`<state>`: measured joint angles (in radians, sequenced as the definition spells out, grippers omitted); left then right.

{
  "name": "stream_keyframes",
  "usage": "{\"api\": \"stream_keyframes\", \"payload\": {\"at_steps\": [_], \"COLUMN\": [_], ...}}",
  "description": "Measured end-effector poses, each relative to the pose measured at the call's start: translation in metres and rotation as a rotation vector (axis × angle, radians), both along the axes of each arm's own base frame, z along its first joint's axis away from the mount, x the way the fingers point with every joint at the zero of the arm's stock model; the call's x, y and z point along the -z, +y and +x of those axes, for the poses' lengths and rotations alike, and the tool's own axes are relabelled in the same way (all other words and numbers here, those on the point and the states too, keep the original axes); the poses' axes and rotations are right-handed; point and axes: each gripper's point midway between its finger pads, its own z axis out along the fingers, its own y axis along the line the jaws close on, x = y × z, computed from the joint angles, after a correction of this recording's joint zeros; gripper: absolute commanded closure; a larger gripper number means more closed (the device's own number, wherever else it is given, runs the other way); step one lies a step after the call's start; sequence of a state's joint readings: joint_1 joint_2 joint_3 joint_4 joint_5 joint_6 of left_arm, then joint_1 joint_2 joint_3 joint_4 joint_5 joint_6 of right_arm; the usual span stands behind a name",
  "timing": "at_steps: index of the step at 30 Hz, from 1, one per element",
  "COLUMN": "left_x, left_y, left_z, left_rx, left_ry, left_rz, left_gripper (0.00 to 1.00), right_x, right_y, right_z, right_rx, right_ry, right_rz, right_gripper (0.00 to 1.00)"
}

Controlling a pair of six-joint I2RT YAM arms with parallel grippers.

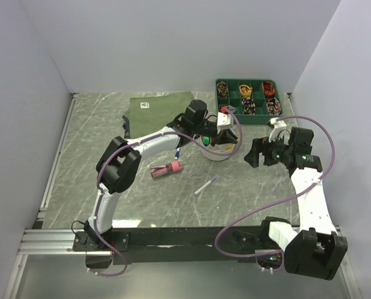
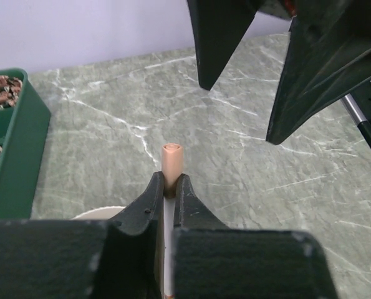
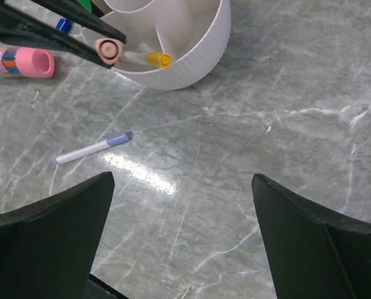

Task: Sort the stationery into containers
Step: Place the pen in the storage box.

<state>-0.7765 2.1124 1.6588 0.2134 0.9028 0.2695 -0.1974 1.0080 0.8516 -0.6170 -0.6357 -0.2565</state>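
The white round tub (image 1: pixel 219 151) with inner dividers stands mid-table; it also shows in the right wrist view (image 3: pixel 191 43), with a yellow-capped pen (image 3: pixel 156 59) inside. My left gripper (image 2: pixel 168 180) is shut on a thin white pen with a peach cap (image 2: pixel 172 161), held up above the tub. In the top view the left gripper (image 1: pixel 227 136) hangs over the tub. My right gripper (image 1: pixel 260 153) is open and empty just right of the tub, above bare table (image 3: pixel 182 180). A pink-capped clear tube and a blue-capped white pen (image 1: pixel 205 185) lie on the table.
A dark green compartment tray (image 1: pixel 247 93) of small items stands at the back right, and its wall shows in the left wrist view (image 2: pixel 20 156). A folded olive-green shirt (image 1: pixel 160 106) lies at the back. White walls close in the table on three sides.
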Motion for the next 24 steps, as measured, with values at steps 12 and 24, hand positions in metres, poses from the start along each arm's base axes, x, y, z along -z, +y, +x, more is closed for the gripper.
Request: {"api": "stream_keyframes", "payload": {"at_steps": [12,24], "left_x": [0.009,-0.022], "left_y": [0.001,0.055], "left_z": [-0.001,-0.045], "left_rx": [0.028,-0.108], "left_ry": [-0.058,-0.046], "left_rz": [0.011,0.137], "left_gripper": [0.56,0.52], "right_x": [0.013,0.006], "right_y": [-0.002,-0.002], "right_z": [0.004,0.006], "right_rx": [0.006,0.006], "right_ry": [0.052,0.032], "right_rz": [0.008,0.010], "right_gripper": [0.00,0.00]}}
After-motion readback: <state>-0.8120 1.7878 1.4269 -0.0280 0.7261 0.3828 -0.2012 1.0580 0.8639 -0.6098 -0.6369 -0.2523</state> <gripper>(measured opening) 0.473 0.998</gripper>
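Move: The left gripper holds the peach-ended pen above the near right part of the white round storage box, whose middle lies about 3 cm ahead, 3 cm to the left and 9 cm below. A yellow pen lies in it about 1 cm ahead and 8 cm below. The green tray stands 20 cm ahead and 9 cm right, the blue-capped pen 14 cm back and 8 cm left. From the right gripper the box is some 8 cm ahead and 15 cm left. Open the left gripper to nearly half over the storage box's near compartment so that the peach-ended pen comes free, letting the hand sink about 2 cm meanwhile. Then pull the empty, open fingers away to the left and back, 5 cm or so each way, rising some 4 cm from the low point. ##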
